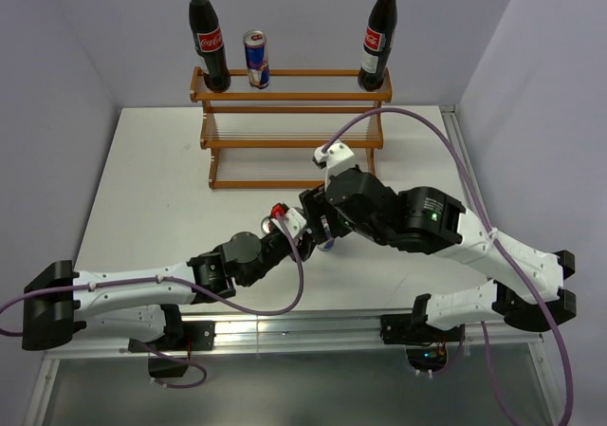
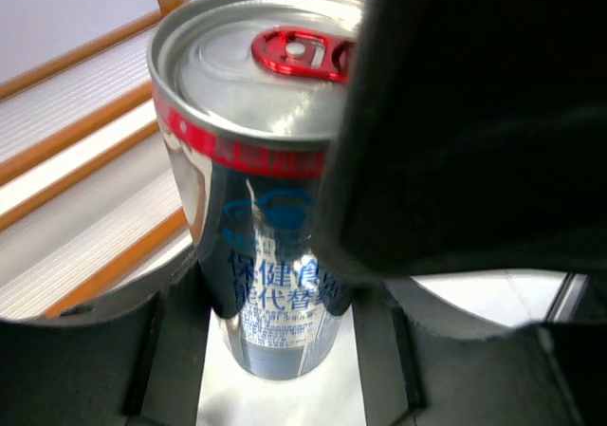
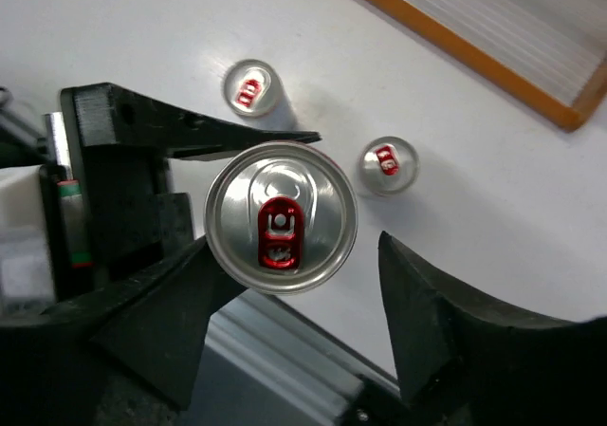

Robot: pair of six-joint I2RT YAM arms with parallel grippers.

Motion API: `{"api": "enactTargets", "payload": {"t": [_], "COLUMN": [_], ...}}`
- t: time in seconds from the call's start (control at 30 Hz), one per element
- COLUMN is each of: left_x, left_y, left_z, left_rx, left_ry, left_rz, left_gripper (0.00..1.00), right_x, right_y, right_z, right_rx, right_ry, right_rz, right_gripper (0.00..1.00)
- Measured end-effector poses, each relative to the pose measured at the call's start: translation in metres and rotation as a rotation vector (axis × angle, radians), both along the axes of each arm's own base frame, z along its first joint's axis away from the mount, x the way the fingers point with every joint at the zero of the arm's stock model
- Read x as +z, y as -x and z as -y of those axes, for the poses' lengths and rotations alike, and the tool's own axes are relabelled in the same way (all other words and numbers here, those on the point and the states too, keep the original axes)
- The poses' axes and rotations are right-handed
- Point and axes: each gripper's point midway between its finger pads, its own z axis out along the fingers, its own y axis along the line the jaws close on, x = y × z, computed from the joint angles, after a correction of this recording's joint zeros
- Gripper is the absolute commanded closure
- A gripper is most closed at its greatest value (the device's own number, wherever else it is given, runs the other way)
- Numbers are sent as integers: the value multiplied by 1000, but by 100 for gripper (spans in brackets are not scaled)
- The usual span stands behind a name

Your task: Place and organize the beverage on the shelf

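Observation:
The shelf (image 1: 285, 143) stands at the back of the table, with a cola bottle at the left end (image 1: 209, 42) and one at the right end (image 1: 377, 37) of its top tier, and a blue-and-silver can (image 1: 256, 59) between them. My left gripper (image 1: 294, 229) is shut on another can (image 2: 270, 255), its fingers (image 2: 175, 341) pressed on both sides. My right gripper (image 3: 294, 246) is open, straddling that can's top (image 3: 281, 219) from above, close to its left jaw and with a gap to the right one. Two more cans (image 3: 253, 86) (image 3: 387, 164) stand on the table.
The shelf's lower front rail shows in the left wrist view (image 2: 85, 160) and the right wrist view (image 3: 474, 65). The two arms meet mid-table and partly hide the loose cans from the top view. The table's grey near-edge rail (image 3: 285, 350) lies below the held can.

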Motion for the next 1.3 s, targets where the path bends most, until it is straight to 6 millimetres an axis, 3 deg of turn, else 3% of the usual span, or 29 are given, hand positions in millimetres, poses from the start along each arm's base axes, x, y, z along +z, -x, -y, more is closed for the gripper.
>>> {"api": "enactTargets", "payload": {"t": [0.07, 0.17, 0.4, 0.53, 0.67, 0.8, 0.93, 1.07, 1.3], "left_x": [2, 8, 10, 22, 56, 94, 126, 145, 159], "left_y": [1, 2, -18, -47, -84, -124, -165, -206, -278], "left_z": [-3, -6, -20, -34, -44, -47, -46, -41, -41], "left_rx": [0, 7, 88, 173, 266, 352, 435, 492, 587], "left_ry": [0, 18, 29, 48, 93, 136, 177, 180, 182], "left_rz": [1, 2, -25, -46, -49, -40, -21, -18, -15], "left_gripper": [100, 100, 100, 100, 100, 100, 100, 100, 100], "right_x": [7, 17, 35, 49, 68, 73, 60, 44, 45], "right_y": [-2, -3, -3, 4, 9, 12, 11, 10, 9], "right_z": [2, -1, 4, 26, 54, 75, 76, 74, 82], "right_rx": [-8, -10, -35, -58, -91, -124, -135, -136, -152], "right_ry": [-35, -91, -189, -280, -389, -450, -434, -394, -407], "right_rz": [22, 41, 73, 105, 153, 181, 177, 166, 181], "right_gripper": [7, 2, 0, 0, 0, 0, 0, 0, 0]}}
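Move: The left hand already holds the silver can around its lower part. The open spot on the top shelf lies about 35 cm ahead of it, 4 cm left and 10 cm up; the shelved blue can stands some 9 cm left of that spot, and the right-hand cola bottle about 16 cm right of it. The right hand, still around this silver can's upper part, has the can's middle some 4 cm straight below its hand point. Forward about 28 cm and up some 16 cm, after a small lift while the right fingers finish opening, the left hand carries the silver can towards the top shelf, drifting a little left and swinging about 35 degrees counter-clockwise, its grip kept. The right hand lets go, rises and backs off to its right, about 8 cm, then sinks a little, staying wide open. ##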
